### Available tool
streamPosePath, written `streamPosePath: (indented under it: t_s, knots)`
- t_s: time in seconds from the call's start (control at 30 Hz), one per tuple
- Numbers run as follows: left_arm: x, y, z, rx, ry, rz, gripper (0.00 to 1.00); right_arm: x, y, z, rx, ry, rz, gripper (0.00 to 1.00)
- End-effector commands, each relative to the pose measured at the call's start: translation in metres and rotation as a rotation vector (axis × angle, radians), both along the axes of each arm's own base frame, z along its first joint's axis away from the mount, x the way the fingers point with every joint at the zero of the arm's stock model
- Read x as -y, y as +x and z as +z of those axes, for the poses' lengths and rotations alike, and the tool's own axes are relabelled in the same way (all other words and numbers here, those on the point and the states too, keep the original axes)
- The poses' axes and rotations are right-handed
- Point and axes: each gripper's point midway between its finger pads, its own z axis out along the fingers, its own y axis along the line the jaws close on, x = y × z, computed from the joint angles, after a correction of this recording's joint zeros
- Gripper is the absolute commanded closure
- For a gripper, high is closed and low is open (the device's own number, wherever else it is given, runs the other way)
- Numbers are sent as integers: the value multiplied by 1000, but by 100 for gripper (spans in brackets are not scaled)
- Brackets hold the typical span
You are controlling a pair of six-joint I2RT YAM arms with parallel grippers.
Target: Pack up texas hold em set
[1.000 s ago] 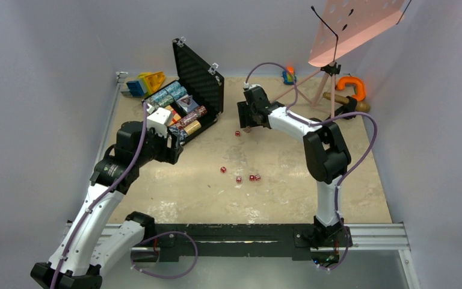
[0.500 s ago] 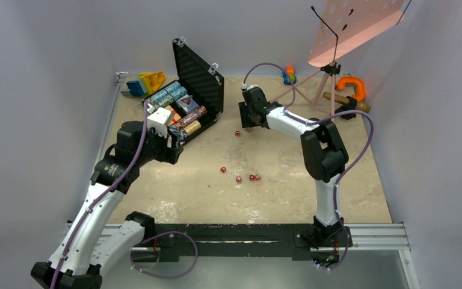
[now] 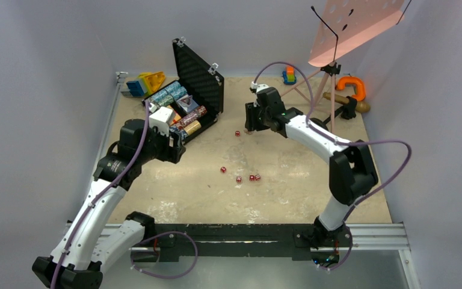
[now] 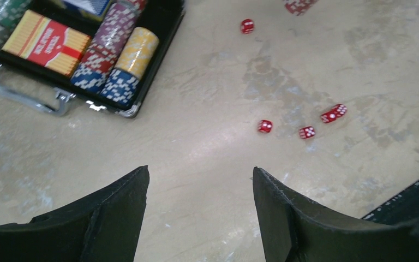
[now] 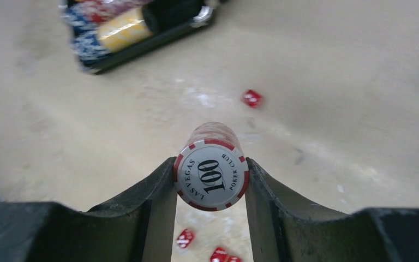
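The black briefcase (image 3: 200, 78) lies open at the back left, holding chip stacks (image 4: 135, 52) and the orange-red card box (image 4: 46, 42). My right gripper (image 5: 211, 176) is shut on a red-and-white poker-chip stack (image 5: 211, 173) marked 100, held well above the table right of the case; in the top view this gripper (image 3: 249, 124) hides the stack. Small red dice (image 3: 239, 179) lie scattered mid-table, one die (image 3: 237, 133) close to the right gripper. My left gripper (image 4: 199, 170) stands open and empty over bare table, just in front of the case (image 4: 161, 52).
Blue and yellow toy blocks (image 3: 144, 83) sit behind the case. A pink music stand (image 3: 355, 27) on a tripod, an orange clamp (image 3: 352, 86) and a small toy (image 3: 289, 75) fill the back right corner.
The right gripper has closed on the chip stack and shifted slightly right, its elbow swinging out to the right. The left arm has hardly moved.
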Motion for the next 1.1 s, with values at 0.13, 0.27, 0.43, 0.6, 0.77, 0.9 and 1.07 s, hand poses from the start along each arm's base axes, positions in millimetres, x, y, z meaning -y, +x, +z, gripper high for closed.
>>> streamPosePath:
  t_s: [0.13,0.27,0.43,0.6,0.77,0.9,1.07]
  knots:
    - [81,-16,41,-6,-335,-377,31,-73,-94,83,-107,487,476,100]
    - [104,-20,51,0,-389,-488,28,-89,-130,103,-134,545,616,100]
    - [113,-23,39,-26,-357,-521,24,-99,-156,114,-151,580,704,100]
    - [105,-17,31,5,-287,-470,23,-100,-168,115,-169,600,739,100]
    - [105,-15,24,-13,-272,-462,23,-100,-175,119,-169,608,763,100]
    - [112,-18,18,-55,-285,-494,23,-100,-177,120,-166,610,769,100]
    - [121,-28,13,-118,-314,-571,23,-100,-178,123,-153,615,771,100]
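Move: The left hand, empty and open, goes for the red chip stack held in the right fingers, about 14 cm ahead of it, 21 cm to its right and 8 cm lower. From the left hand, the yellow chips in the case lie some 20 cm ahead and 4 cm right, a lone die 19 ahead and 20 right. The right hand takes the stack towards the left gripper, some 14 cm back, 22 cm left and 7 cm higher; a nearer die lies 8 cm back and 7 cm left of the right hand. Right hand carries the red stack some 17 cm back, leftward and up to meet the open, rightward-reaching left. ##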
